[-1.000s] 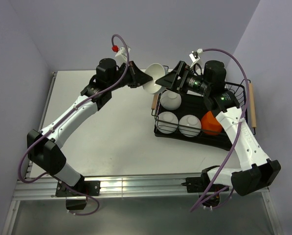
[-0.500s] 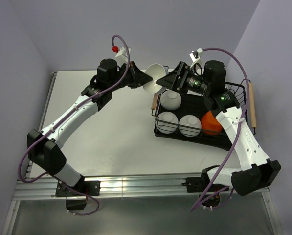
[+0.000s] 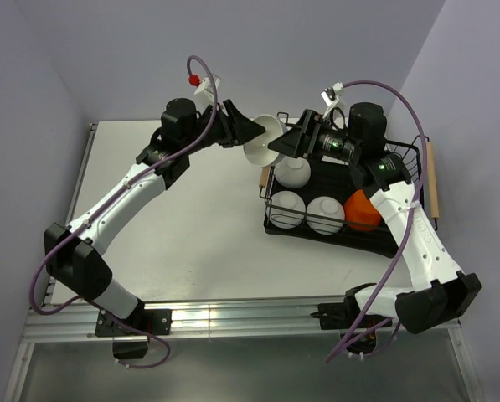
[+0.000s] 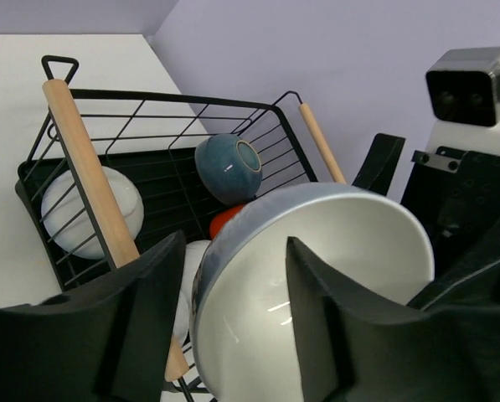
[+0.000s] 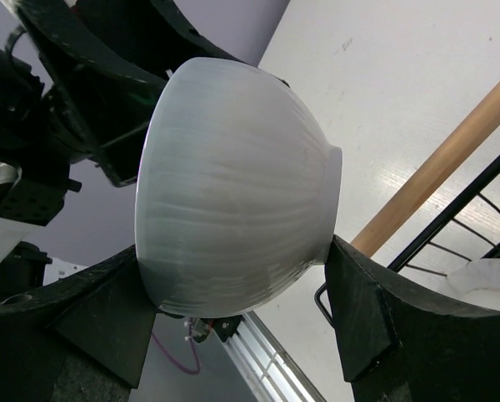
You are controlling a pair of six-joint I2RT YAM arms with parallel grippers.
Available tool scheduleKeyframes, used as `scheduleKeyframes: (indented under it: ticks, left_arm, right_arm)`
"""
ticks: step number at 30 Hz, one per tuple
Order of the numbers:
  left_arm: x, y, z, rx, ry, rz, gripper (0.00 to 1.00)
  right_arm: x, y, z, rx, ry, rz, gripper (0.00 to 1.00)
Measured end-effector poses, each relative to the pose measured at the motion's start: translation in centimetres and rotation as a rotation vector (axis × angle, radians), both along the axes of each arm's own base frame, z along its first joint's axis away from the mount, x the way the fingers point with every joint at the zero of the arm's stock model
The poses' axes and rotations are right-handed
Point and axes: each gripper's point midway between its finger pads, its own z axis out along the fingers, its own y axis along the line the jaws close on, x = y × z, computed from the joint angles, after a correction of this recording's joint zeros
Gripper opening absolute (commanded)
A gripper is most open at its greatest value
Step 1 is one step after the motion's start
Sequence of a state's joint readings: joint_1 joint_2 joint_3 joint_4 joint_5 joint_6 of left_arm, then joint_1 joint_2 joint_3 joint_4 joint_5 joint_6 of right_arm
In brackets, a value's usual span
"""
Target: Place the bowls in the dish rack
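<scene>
A white bowl (image 3: 262, 142) hangs on its side in the air just left of the dish rack (image 3: 417, 152). My right gripper (image 3: 279, 144) is shut on it, with a finger pressed against each side of the bowl (image 5: 233, 184). My left gripper (image 3: 251, 132) stands open around the bowl's rim (image 4: 317, 285), one finger inside and one outside with a gap. In the rack sit three white bowls (image 3: 293, 172) (image 3: 286, 208) (image 3: 325, 213), an orange bowl (image 3: 363, 209) and a dark blue bowl (image 4: 227, 167).
The rack's wooden handle (image 3: 267, 174) lies right below the held bowl, and a second handle (image 3: 435, 180) runs along the far right. Purple walls close in behind and on both sides. A metal rail (image 3: 233, 316) runs along the table's near edge.
My left gripper has opened off the white bowl. The right gripper has closed onto the bowl and now carries it.
</scene>
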State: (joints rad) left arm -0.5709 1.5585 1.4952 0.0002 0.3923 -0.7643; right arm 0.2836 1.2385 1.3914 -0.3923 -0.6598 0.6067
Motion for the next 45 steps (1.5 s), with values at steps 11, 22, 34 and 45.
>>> scheduleKeyframes:
  ticks: [11,22,34,45]
  left_arm:
    - [0.3,1.4,1.2,-0.024,-0.010,0.017,1.00]
    - [0.5,3.8,2.0,-0.003,-0.038,0.031,1.00]
    - [0.9,7.9,1.0,0.187,-0.086,0.044,0.99]
    - [-0.4,10.6,-1.1,0.256,-0.059,0.044,0.99]
  right_arm:
    - [0.5,-1.8,0.5,-0.051,-0.041,-0.004,0.00]
    - [2.5,-9.2,0.1,-0.226,-0.086,-0.102,0.00]
    - [5.3,-17.2,-5.2,-0.609,-0.057,-0.151,0.00]
    - [10.6,-21.1,-9.7,-0.770,0.049,-0.080,0.00]
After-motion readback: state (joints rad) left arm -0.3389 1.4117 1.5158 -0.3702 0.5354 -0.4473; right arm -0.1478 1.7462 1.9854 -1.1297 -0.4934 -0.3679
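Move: In the rack's back row, the empty spot for the held white bowl lies about 19 cm ahead of the right hand, 19 cm to its right and some 31 cm below. At about that level, the back-left white bowl is 16 cm ahead and 6 cm right, the blue bowl 14 cm ahead and 33 cm right, the front middle white bowl 1 cm ahead and 15 cm right. From the left hand the spot is 13 cm ahead, 27 cm right. Swinging the already gripped white bowl over the rack, the right hand goes about 20 cm to its right, later also forward and down about 10 cm, rolling some 45 degrees until its fingers slant down; they lose the bowl on the way and snap fully shut, empty. The left hand, its fingers already half open around the rim, opens wide and withdraws left. ##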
